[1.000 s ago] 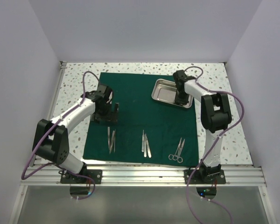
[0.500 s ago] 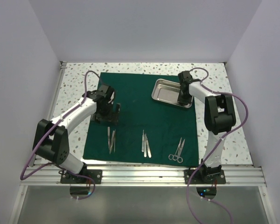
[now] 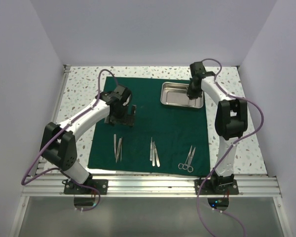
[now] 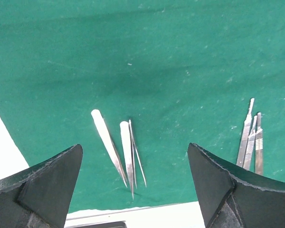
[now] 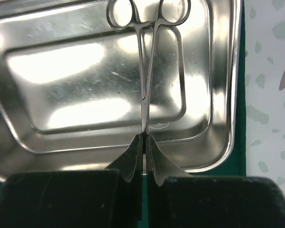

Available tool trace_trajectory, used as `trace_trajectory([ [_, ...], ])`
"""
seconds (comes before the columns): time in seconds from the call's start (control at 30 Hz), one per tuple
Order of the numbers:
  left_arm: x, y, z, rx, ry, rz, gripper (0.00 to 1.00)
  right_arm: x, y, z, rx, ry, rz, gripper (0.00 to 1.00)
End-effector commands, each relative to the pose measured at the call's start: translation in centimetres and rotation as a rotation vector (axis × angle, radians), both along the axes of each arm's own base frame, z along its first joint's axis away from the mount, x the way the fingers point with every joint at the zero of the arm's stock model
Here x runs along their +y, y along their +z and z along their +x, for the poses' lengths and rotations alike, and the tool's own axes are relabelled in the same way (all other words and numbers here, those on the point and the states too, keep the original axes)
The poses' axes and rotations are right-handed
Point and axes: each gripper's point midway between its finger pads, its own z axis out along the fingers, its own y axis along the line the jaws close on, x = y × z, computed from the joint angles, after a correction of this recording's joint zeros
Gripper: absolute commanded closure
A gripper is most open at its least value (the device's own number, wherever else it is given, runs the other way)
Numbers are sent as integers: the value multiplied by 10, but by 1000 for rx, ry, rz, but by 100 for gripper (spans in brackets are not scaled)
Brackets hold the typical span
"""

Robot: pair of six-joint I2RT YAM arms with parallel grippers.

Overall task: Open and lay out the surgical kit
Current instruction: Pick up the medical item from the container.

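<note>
The surgical kit lies spread on its dark green cloth. A shiny steel tray sits at the cloth's far right corner. Over the tray, my right gripper is shut on the tip of ring-handled forceps, whose rings point away from the fingers. The tray fills the right wrist view below them. Above the cloth's left part my left gripper hovers open and empty. Three tweezers lie between and beyond its fingertips.
Near the cloth's front edge lie tweezers, three slim silver scalpel handles and ring-handled scissors. Those scalpel handles show at the right of the left wrist view. Speckled tabletop surrounds the cloth, with white walls close on three sides.
My right gripper closed on the forceps and moved toward the far edge of the tray. The left arm swung right, toward the cloth's middle, still open.
</note>
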Motion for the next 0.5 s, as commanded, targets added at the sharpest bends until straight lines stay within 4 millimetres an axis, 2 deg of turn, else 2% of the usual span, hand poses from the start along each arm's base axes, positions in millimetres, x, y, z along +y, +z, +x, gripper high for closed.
trace_trajectory([
  [0.0,-9,8,5,-15,25,-19,4,1,68,22,-140,19,10,100],
  [0.1,-14,8,5,-18,26,-31,4,0,95,29,-191,26,8,100],
  [0.2,-17,9,5,-25,27,-38,4,0,108,30,-210,29,7,100],
  [0.33,-19,12,10,-41,23,-44,4,1,117,30,-219,31,11,100],
  [0.4,-24,11,18,-59,12,-49,4,0,117,30,-216,31,13,100],
  [0.47,-35,19,37,-103,2,-71,4,1,115,31,-216,32,12,100],
])
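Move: My right hand already pinches the medical item, a ringed clamp, by its tip. The clamp's middle is about 5 cm ahead of this hand, straight in line and 3 cm below. The tray's middle lies some 4 cm ahead, 4 cm left and 5 cm below; the clamps already laid out are about 27 cm back, 4 cm left and 6 cm down. From my left hand the held clamp is roughly 22 cm ahead, 34 cm to the right and 6 cm below. I keep my right fingers shut on the clamp's tip and pull it up out of the tray, about 8.5 cm up with some 3 cm forward. The forward part comes early, then the lift goes on straight up and eases off, my fingers tipping outward by about 10 degrees. My open left hand drifts about 1.5 cm to the right over the cloth. ##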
